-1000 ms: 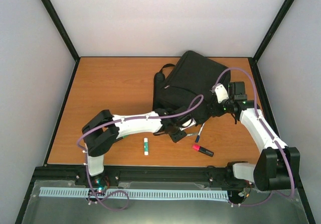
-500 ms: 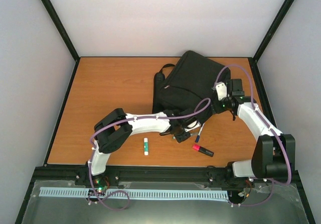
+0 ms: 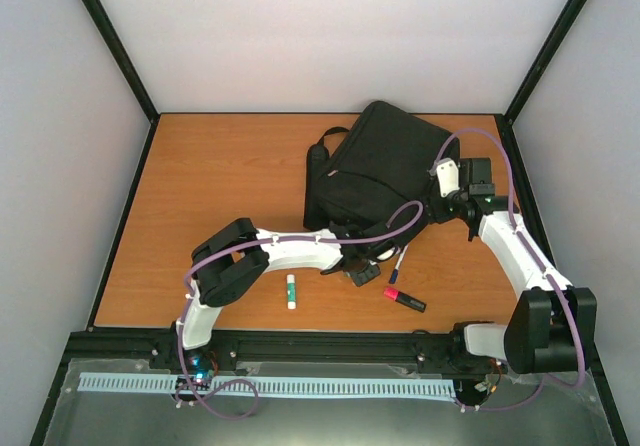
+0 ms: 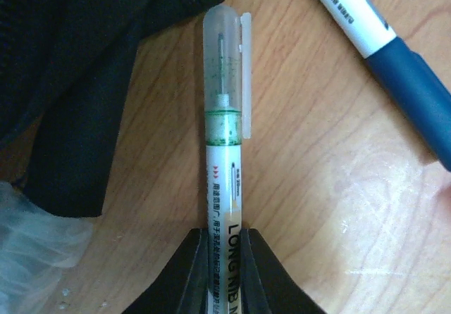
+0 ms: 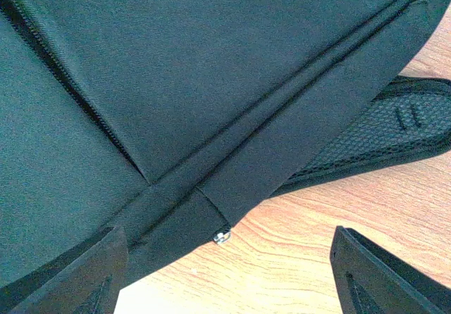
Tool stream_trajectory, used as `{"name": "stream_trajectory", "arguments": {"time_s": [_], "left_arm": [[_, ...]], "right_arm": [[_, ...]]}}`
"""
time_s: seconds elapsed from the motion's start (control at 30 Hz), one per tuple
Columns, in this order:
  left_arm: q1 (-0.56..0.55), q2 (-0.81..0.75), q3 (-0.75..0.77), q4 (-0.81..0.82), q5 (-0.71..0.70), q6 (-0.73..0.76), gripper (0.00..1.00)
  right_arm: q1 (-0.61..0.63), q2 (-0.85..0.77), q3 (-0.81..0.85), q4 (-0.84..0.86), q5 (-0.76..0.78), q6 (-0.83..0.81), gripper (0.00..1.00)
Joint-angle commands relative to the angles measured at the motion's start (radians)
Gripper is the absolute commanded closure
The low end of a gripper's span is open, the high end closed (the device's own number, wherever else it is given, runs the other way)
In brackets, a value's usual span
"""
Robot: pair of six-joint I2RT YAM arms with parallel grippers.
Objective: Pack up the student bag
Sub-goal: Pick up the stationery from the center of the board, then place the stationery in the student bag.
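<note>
The student bag (image 3: pixel 375 171), a large black backpack, lies at the back right of the table. My left gripper (image 4: pixel 227 233) is shut on a white pen with a clear cap and green ink (image 4: pixel 225 131), which lies flat on the wood beside a black strap (image 4: pixel 84 82). From above, the left gripper (image 3: pixel 365 271) sits just in front of the bag. My right gripper (image 5: pixel 229 258) stands open at the bag's right corner, over a small metal zip pull (image 5: pixel 222 237), with nothing between its fingers. The bag's fabric (image 5: pixel 176 82) fills most of that view.
A blue-capped marker (image 4: pixel 394 46) lies right of the held pen and shows from above as well (image 3: pixel 399 263). A red and black marker (image 3: pixel 404 299) and a white glue stick with a green band (image 3: pixel 291 291) lie near the front edge. Crumpled clear plastic (image 4: pixel 28 250) is by the strap.
My left arm has reached further right and its jaws have closed on the pen. The right gripper shifted slightly along the bag's corner and stayed open.
</note>
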Motion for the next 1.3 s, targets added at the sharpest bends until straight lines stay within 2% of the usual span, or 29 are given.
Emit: {"name": "stream_trajectory", "arguments": {"time_s": [0.0,0.1,0.2,0.37,0.57,0.73,0.97,1.2,1.27], "left_arm": [[-0.007,0.005,-0.014,-0.062,-0.051,-0.054,0.91],[-0.007,-0.077,-0.054,-0.049,-0.033,-0.083,0.95],[-0.007,-0.190,-0.112,-0.025,0.000,-0.103,0.97],[-0.007,-0.380,-0.217,0.010,0.081,-0.124,0.98],[-0.007,-0.547,-0.315,0.100,0.106,-0.181,0.99],[0.028,-0.550,-0.308,0.133,0.059,-0.214,0.99],[0.130,-0.529,-0.320,0.238,0.090,-0.301,0.99],[0.232,-0.450,-0.232,0.244,0.137,-0.304,0.99],[0.275,-0.407,-0.196,0.247,0.175,-0.290,0.99]], "right_arm": [[-0.007,-0.022,-0.001,0.002,-0.059,-0.003,0.19],[-0.007,-0.027,0.011,-0.024,-0.131,-0.019,0.20],[-0.007,-0.058,0.027,-0.040,-0.133,-0.020,0.20],[-0.003,-0.076,0.090,-0.111,-0.259,-0.122,0.23],[0.015,0.010,0.166,-0.098,-0.240,-0.209,0.27],[0.069,0.166,0.239,-0.087,-0.232,-0.199,0.32],[0.169,0.317,0.296,-0.041,-0.137,-0.203,0.34],[0.247,0.425,0.363,0.003,0.045,-0.192,0.40],[0.261,0.452,0.375,0.017,0.091,-0.192,0.48]]}}
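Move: The left hand, already pinching the gel pen on the table, has the bag's middle about 20 cm ahead and 1 cm right, roughly 4 cm above. From this hand, the blue-capped pen lies 7 cm right and 1 cm ahead, the pink-capped marker 8 cm right and 7 cm back, both at table height. From the open right hand, the bag's middle is some 7 cm ahead, 16 cm left and 9 cm below. Left hand lifts the already-pinched pen about 12 cm, then goes forward; right hand arcs 11 cm left over bag. ##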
